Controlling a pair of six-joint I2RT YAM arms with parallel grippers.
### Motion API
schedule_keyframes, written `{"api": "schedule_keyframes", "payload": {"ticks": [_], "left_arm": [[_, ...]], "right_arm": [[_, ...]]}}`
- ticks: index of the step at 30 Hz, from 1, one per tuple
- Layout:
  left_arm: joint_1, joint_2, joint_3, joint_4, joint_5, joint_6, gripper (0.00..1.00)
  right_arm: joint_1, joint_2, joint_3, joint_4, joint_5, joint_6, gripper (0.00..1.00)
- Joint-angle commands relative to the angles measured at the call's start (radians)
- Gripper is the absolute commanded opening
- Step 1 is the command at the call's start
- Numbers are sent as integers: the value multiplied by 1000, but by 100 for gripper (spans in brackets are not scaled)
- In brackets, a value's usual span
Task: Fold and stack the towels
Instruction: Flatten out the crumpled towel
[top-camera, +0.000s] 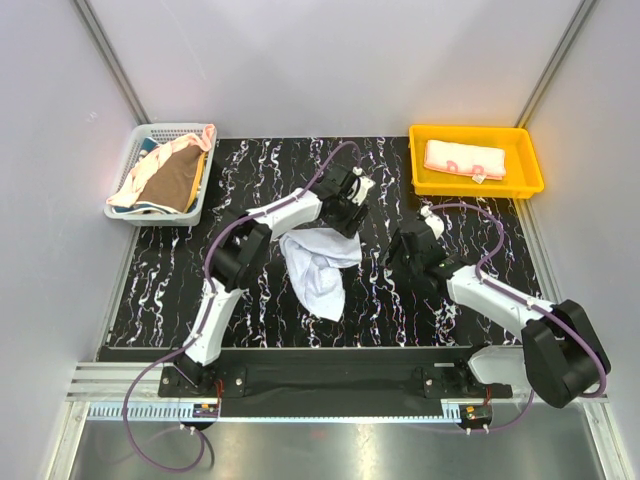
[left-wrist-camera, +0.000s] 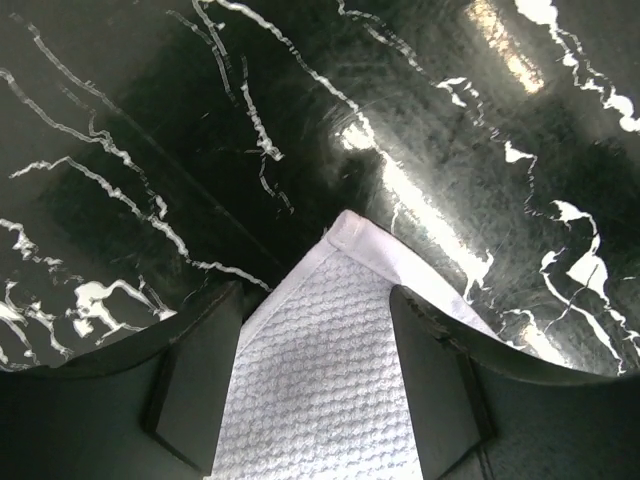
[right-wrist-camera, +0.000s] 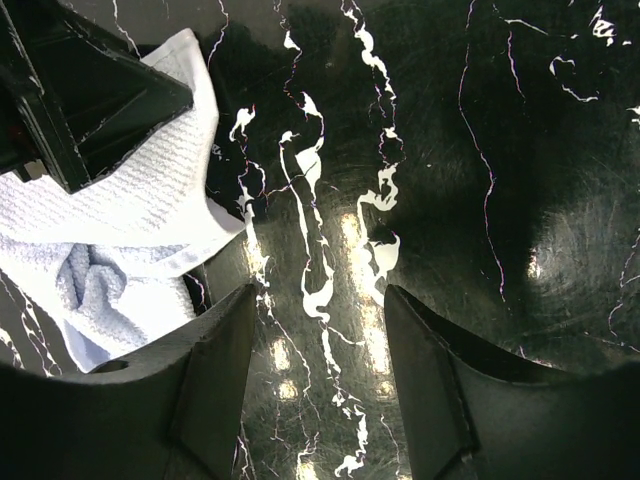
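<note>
A white waffle-weave towel (top-camera: 320, 268) lies crumpled in the middle of the black marbled table (top-camera: 250, 165). My left gripper (top-camera: 343, 218) hangs over its far corner. In the left wrist view that gripper (left-wrist-camera: 315, 295) is open, and the hemmed corner of the towel (left-wrist-camera: 320, 380) lies between the fingers (left-wrist-camera: 200, 380) without being pinched. My right gripper (top-camera: 405, 248) is just right of the towel. It (right-wrist-camera: 320, 295) is open over bare table, with the white towel (right-wrist-camera: 140, 230) off to its left. A folded pink towel (top-camera: 463, 160) lies in the yellow tray (top-camera: 520, 185).
A white mesh basket (top-camera: 130, 170) at the back left holds more towels, a brown one with an orange border (top-camera: 172, 180) on top. The yellow tray stands at the back right. Grey walls close in both sides. The left arm's gripper body (right-wrist-camera: 70, 100) shows in the right wrist view.
</note>
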Motion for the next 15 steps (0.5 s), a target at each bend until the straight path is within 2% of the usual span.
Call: {"api": "schedule_keyframes", "payload": {"ticks": [1,2,5,6,7,9,10,11,15], "left_arm": [[-13,20,-17,53,40,13,65],[-13,26,-9,47,29,13,64],[-15,29,-27,67,-32,-19,49],[-13,17,-38,79,-53,-27,35],[-13,9,-52,108,-76,-39,26],[0,-8,-81,136,-121,-99,14],[8,-26,-90,159,-159,-119,3],[28,-35,-95,168,-197,-139,0],[97,-87,-132,194,-296,-270,0]], "right_arm": [[3,8,1,30,5,13,61],[3,14,2,32,1,11,61],[3,29,13,32,-10,0,61],[3,34,16,33,-11,-1,61],[2,43,27,33,-16,-10,61],[3,73,41,39,-39,-21,61],[3,90,67,35,-51,-35,61],[5,124,81,32,-71,-39,61],[13,213,168,36,-113,-58,62]]}}
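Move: Just below the left fingertips, about 1 cm farther out and 1 cm to the right, lies the crumpled towel's far right corner. Its side corner sits roughly 8 cm back and 2 cm right of the left hand, and the loose near end about 19 cm back and 6 cm left. From the right hand, the side corner is some 4 cm ahead, 6 cm left and 6 cm below; the far right corner is about 12 cm ahead and 7 cm left. Closing from well open to shut, the left fingers pinch the towel's far right corner at table level, then draw it about 3 cm forward and a little left while the wrist turns some 15 degrees counter-clockwise. The right hand, fingers still open, sinks 2.5 cm and then edges left towards the side corner. ##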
